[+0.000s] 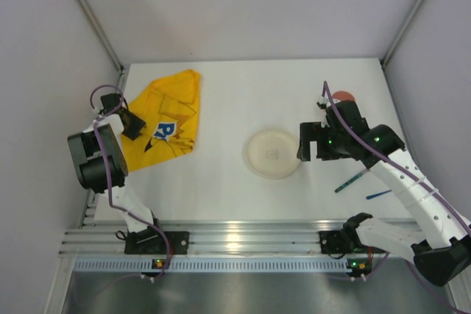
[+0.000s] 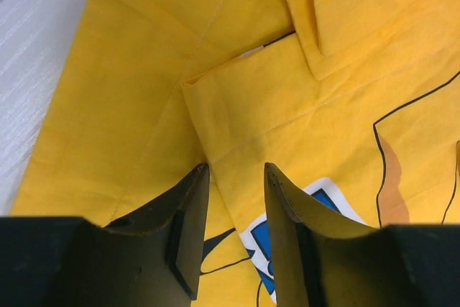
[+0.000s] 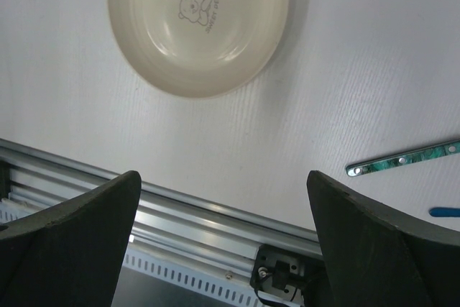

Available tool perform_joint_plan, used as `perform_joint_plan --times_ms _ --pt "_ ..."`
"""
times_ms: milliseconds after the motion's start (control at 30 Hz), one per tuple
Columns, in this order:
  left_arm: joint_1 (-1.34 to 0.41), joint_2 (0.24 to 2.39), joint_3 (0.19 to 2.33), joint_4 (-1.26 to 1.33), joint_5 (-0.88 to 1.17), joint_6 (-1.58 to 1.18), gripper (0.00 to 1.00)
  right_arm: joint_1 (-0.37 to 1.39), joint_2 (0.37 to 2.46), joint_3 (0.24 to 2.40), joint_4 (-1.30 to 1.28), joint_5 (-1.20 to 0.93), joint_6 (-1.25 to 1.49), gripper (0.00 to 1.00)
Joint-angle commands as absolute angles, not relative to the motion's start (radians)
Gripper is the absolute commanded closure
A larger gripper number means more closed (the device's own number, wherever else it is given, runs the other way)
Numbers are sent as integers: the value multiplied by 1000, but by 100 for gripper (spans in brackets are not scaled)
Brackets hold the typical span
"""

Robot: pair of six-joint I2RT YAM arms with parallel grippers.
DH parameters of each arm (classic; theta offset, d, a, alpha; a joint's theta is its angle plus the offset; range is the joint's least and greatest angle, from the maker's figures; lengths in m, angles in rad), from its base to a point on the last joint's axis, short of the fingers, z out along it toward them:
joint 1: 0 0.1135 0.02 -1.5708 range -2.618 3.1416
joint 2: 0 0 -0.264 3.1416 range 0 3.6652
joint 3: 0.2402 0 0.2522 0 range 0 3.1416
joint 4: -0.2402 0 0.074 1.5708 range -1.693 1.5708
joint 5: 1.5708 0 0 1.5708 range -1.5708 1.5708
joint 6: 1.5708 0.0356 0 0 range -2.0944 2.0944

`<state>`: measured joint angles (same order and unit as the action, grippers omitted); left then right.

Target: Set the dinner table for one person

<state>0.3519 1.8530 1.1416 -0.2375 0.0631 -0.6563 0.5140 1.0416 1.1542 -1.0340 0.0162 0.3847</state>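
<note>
The dinner table is a plain white tabletop. A crumpled yellow cartoon-printed cloth lies on its left part. My left gripper hovers over the cloth's left edge. In the left wrist view the gripper is narrowly open, with the cloth below and nothing between the fingers. A cream plate with a bear print sits at the centre. My right gripper hangs just right of it, wide open and empty. In the right wrist view the plate lies beyond the fingers.
A green utensil and a blue one lie right of the plate; the green one also shows in the right wrist view. A red round object sits partly hidden behind the right arm. An aluminium rail borders the near edge.
</note>
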Motion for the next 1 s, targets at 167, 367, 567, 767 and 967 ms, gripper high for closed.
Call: perform_joint_plan --times_ms 167,367,567,767,967 --pt "353 1853 1134 -187 78 -692 60 503 1029 1175 -1005 15 371 0" --pt "353 1885 1158 -187 83 -675 74 502 1031 1177 -1009 26 374 0" --pt "353 1927 1166 -157 106 -683 100 502 1043 1183 -1012 26 370 0" --pt "350 1944 1210 -149 117 -672 100 502 1058 1186 -1015 17 360 0" --pt "238 1908 1399 -254 72 -531 100 502 1068 1186 -1009 5 348 0"
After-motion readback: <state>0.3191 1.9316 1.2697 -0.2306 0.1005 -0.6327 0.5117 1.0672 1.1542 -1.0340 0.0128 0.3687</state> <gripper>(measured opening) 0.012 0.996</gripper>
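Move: The yellow napkin's loose fold edge lies between the left hand's half-open fingers, straight below by about 1 cm. From that hand, the blue letter print is some 6 cm to the right and 2 cm back, while the napkin's thick folded flap is roughly 12 cm ahead and 11 cm to the right. From the right hand, the fold edge lies about 20 cm ahead, 57 cm to the left and 19 cm below. The napkin's fold edge is pinched between the left fingertips, which close from less than half open to shut while the hand sinks about half a centimetre. Still gripping the cloth, the left hand then draws forward about 4 cm, away from the robot, and starts to rise at the very end. ##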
